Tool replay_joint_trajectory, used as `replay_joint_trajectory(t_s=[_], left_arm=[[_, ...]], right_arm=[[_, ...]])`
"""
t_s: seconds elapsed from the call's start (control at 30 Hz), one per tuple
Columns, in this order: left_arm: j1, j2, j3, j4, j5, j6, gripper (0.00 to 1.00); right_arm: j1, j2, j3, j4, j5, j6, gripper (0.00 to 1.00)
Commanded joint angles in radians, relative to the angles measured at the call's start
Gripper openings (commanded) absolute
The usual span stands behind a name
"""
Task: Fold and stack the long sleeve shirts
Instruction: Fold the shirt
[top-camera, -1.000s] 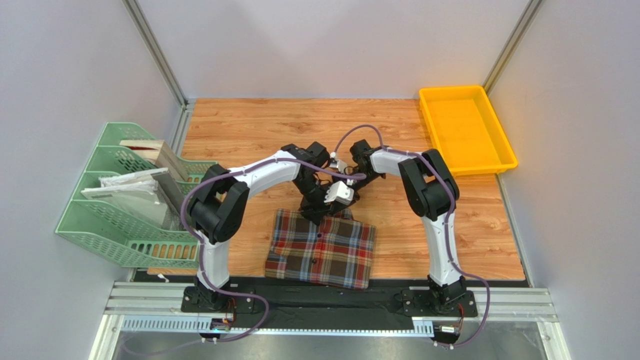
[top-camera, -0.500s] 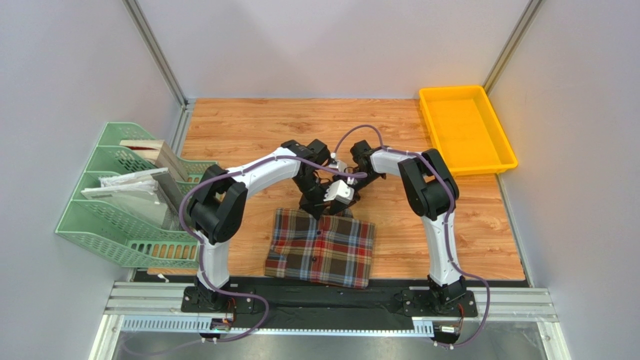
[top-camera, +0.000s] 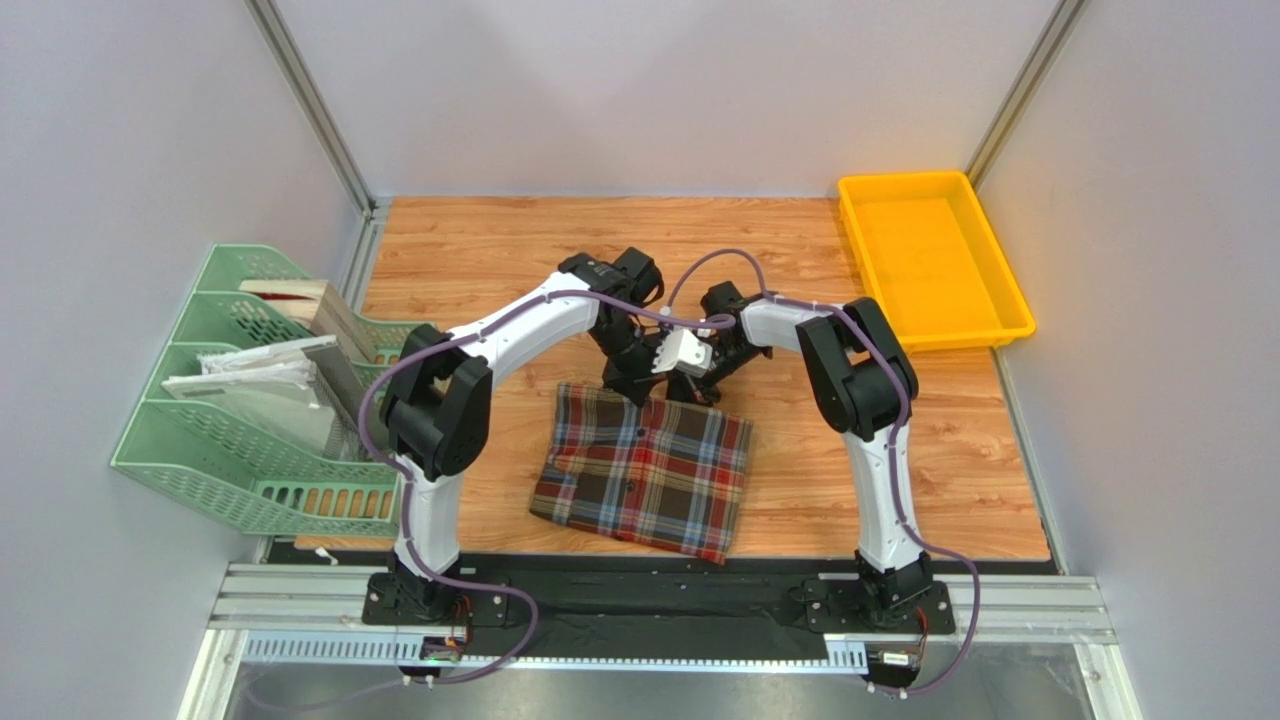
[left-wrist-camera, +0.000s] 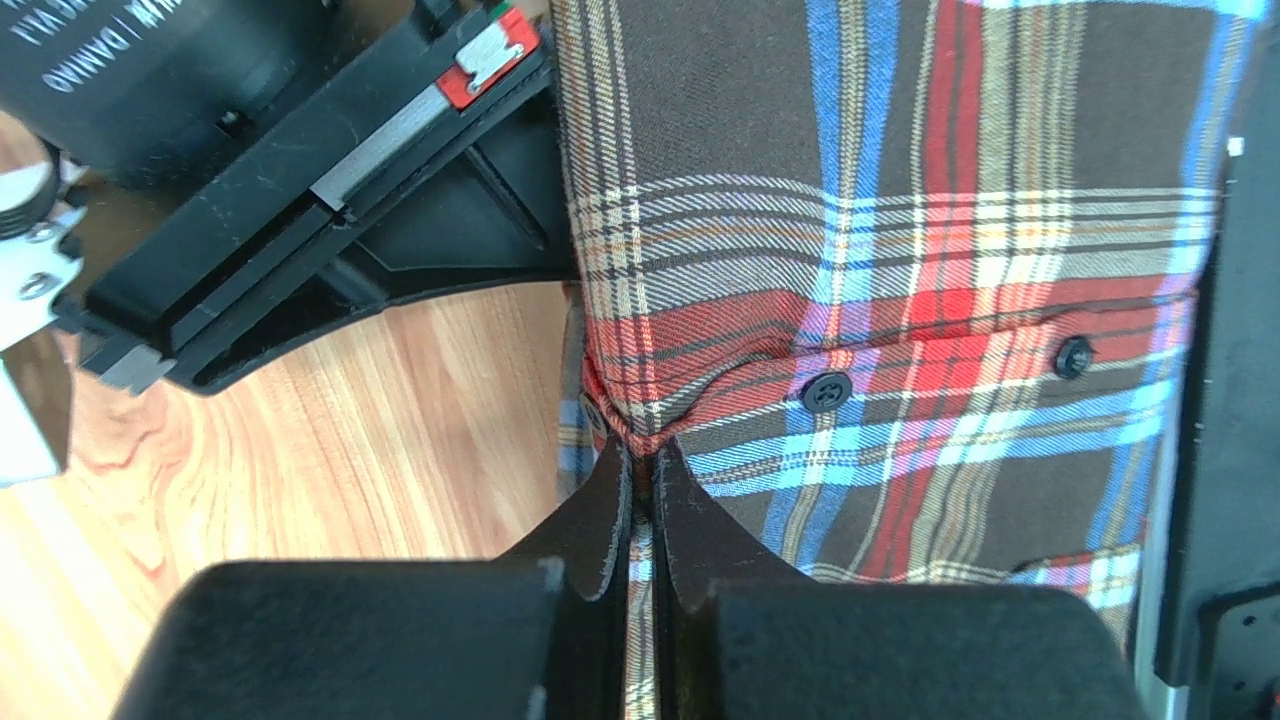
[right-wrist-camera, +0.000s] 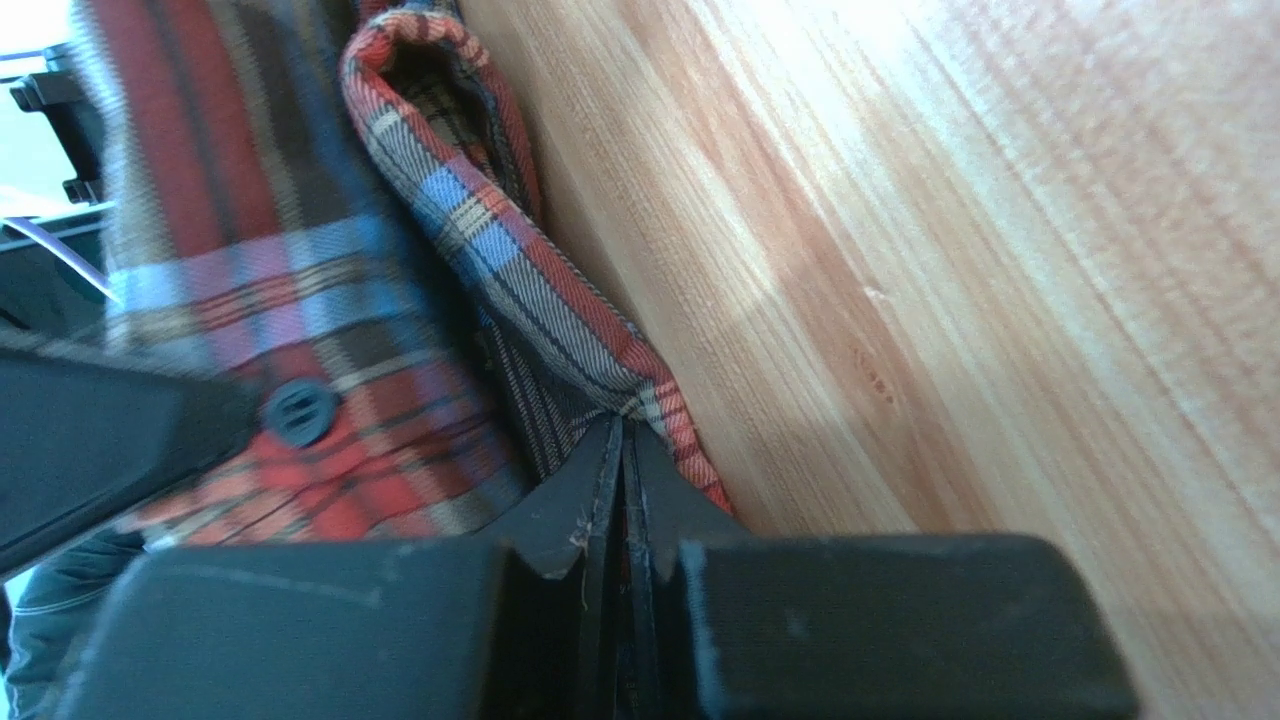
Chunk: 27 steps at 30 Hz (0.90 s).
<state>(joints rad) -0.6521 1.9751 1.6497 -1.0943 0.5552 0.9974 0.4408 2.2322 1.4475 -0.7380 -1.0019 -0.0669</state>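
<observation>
The long sleeve shirt (top-camera: 643, 477), a brown, red, blue and cream plaid flannel, lies folded into a rough square on the wooden table in front of the arm bases. My left gripper (top-camera: 625, 393) is near the middle of its far edge. In the left wrist view the shirt (left-wrist-camera: 902, 225) shows dark buttons, and the left gripper (left-wrist-camera: 643, 458) is shut on a pinched ridge of the cloth. My right gripper (top-camera: 694, 398) is at the far edge, beside the left one. In the right wrist view the right gripper (right-wrist-camera: 619, 435) is shut on the shirt's (right-wrist-camera: 301, 300) rolled hem, close above the wood.
A yellow tray (top-camera: 1010, 323) sits at the back right of the table. A green file rack (top-camera: 196, 450) holding books and papers stands along the left side. The two wrists are close together over the shirt's far edge. Grey walls enclose the table.
The left gripper has closed on the shirt. It has moved a little farther from the bases, and the shirt's far edge has come with it, turning slightly.
</observation>
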Motion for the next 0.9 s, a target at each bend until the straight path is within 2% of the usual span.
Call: replay_joint_trajectory(t_s=[0.0,0.13,0.2,0.23,0.33,0.37,0.43,0.47,0.57,0.67,0.73,0.77,0.87], left_arm=[[0.006,0.039,0.033,0.045,-0.028,0.011,0.0],[0.006,0.06,0.022,0.092,-0.058,0.0,0.02],[0.014,0.054,0.01,0.116,-0.078,-0.023,0.09],[0.017,0.051,0.012,0.117,-0.078,-0.032,0.18],[0.052,0.002,0.03,0.09,-0.054,-0.08,0.32],[0.077,-0.014,0.035,0.08,-0.037,-0.11,0.35],[0.106,-0.076,0.021,0.067,-0.018,-0.153,0.4],[0.136,-0.099,-0.007,0.063,-0.008,-0.192,0.4],[0.187,-0.188,-0.098,0.085,-0.009,-0.279,0.41],[0.204,-0.239,-0.169,0.082,0.008,-0.38,0.42],[0.204,-0.246,-0.197,0.08,0.04,-0.452,0.42],[0.206,-0.242,-0.221,0.083,0.095,-0.529,0.42],[0.216,-0.234,-0.304,0.183,0.198,-0.708,0.42]], right_arm=[[0.009,0.015,0.001,-0.012,0.031,-0.05,0.07],[-0.002,0.001,0.037,-0.053,0.057,-0.073,0.1],[-0.01,-0.003,0.063,-0.09,0.089,-0.105,0.15],[-0.02,-0.008,0.083,-0.142,0.103,-0.12,0.17],[-0.056,-0.043,0.154,-0.245,0.193,-0.201,0.29],[-0.068,-0.071,0.189,-0.268,0.247,-0.241,0.35],[-0.114,-0.1,0.223,-0.326,0.299,-0.277,0.41],[-0.134,-0.124,0.259,-0.346,0.334,-0.289,0.44],[-0.191,-0.181,0.28,-0.412,0.355,-0.309,0.42],[-0.197,-0.331,0.177,-0.419,0.257,-0.291,0.39],[-0.179,-0.437,0.047,-0.374,0.168,-0.197,0.39],[-0.168,-0.463,-0.005,-0.348,0.084,-0.16,0.39],[-0.11,-0.529,-0.194,-0.181,-0.009,0.002,0.39]])
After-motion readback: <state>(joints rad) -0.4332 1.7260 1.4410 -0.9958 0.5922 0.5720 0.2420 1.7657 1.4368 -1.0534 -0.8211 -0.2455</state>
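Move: Both hands still pinch cloth at the folded shirt's far edge. The shirt's middle lies about 10 cm back from the left hand, level with it sideways and some 4 cm below. Its upper button is roughly 5 cm straight back, the lower button 11 cm back and 1 cm left. From the right hand the shirt's middle is about 10 cm back, 6 cm left and 1 cm lower. Left lowers the shirt edge about 2 cm; both hands open, let go, and rise outward, right up 13 cm. ##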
